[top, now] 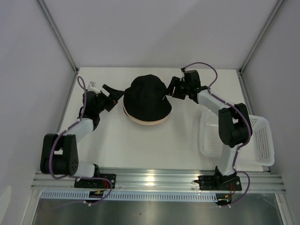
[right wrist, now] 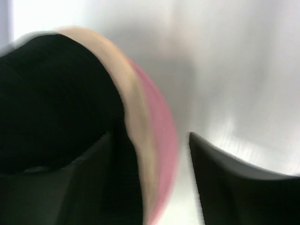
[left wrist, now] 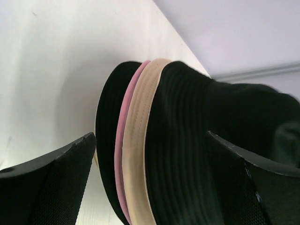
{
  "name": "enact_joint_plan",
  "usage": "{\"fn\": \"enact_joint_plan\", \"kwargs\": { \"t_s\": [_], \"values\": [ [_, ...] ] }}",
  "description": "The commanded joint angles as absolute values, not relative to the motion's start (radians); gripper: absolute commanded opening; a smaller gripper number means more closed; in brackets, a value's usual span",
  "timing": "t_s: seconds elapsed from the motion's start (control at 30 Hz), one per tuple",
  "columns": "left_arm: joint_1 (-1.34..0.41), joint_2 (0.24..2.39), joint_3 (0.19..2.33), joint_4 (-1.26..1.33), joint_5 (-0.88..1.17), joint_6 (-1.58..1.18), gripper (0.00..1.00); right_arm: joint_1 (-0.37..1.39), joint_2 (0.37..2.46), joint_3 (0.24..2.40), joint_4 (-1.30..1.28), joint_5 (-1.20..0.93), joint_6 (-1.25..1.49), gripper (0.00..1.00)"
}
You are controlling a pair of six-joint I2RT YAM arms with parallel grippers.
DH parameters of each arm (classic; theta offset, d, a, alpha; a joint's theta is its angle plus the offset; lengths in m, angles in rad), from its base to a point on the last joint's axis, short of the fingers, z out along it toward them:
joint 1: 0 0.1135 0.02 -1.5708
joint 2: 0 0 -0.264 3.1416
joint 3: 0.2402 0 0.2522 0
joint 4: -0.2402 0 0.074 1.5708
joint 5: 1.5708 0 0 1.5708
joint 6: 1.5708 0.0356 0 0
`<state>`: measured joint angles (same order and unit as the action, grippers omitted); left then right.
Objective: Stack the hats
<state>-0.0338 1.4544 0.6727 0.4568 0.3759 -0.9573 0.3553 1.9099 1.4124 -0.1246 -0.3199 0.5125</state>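
The hats [top: 147,101] lie in one stack at the middle back of the table, a black hat on top and a beige brim [top: 145,122] showing underneath. In the left wrist view the stacked brims run black, pink [left wrist: 123,140], beige [left wrist: 140,140], then the top black hat [left wrist: 187,140]. My left gripper [top: 116,96] sits at the stack's left edge, wide open, with the brims between its fingers [left wrist: 56,187] but untouched. My right gripper [top: 169,89] is at the stack's right edge. In its blurred view its jaws stand apart around the brims [right wrist: 154,136], clear of the pink one.
A white mesh basket [top: 262,140] stands at the right by the right arm's base. Pale walls close in the table on the left, back and right. A metal rail [top: 154,180] runs along the near edge.
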Motion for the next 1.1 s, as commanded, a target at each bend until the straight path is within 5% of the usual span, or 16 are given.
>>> {"fn": "enact_joint_plan", "kwargs": {
  "t_s": [0.0,0.1,0.43,0.7,0.83,1.07],
  "values": [
    [-0.017,1.284,0.722,0.15,0.203,-0.894,1.0,0.357,1.847,1.37,-0.173,-0.262,0.473,0.74],
    [-0.015,1.155,0.768,-0.122,0.121,-0.822,0.99,0.341,1.78,1.39,-0.224,-0.212,0.439,0.99],
    [-0.014,0.783,1.005,-0.65,0.107,-0.525,1.0,0.109,1.568,1.626,-0.523,-0.028,0.33,0.99],
    [-0.014,0.427,0.793,-0.605,0.204,-0.459,0.99,0.048,1.162,1.176,-0.263,0.042,0.236,0.99],
    [-0.014,0.431,0.785,-0.577,0.187,-0.408,0.99,0.049,1.023,0.985,-0.131,0.018,0.256,0.99],
    [-0.014,0.526,0.824,-0.489,0.159,-0.341,1.0,0.049,1.026,0.966,-0.158,0.077,0.271,1.0]
  ]
}}
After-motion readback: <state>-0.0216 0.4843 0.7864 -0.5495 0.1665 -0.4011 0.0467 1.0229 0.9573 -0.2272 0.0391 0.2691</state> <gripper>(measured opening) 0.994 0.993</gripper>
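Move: The hat stack, black hat on top, has its middle about 17 cm to the right of the left gripper, level with it fore and aft and some 3 cm lower. From the right gripper it is roughly 13 cm to the left, 7 cm back and 2 cm below. The empty white basket lies some 36 cm to the right of the right gripper, about 30 cm back and about 5 cm lower. Leave the stacked hats with both hands. Finish opening the right gripper while dipping slightly off the black brim, then sweep it some 23 cm right towards the basket, up and back, turning clockwise and tipping its fingers up, and sink a little at the end. Draw the left gripper, still wide open, about 18 cm back, rising, with some left and its left side rolling up; settle a few centimetres lower. ##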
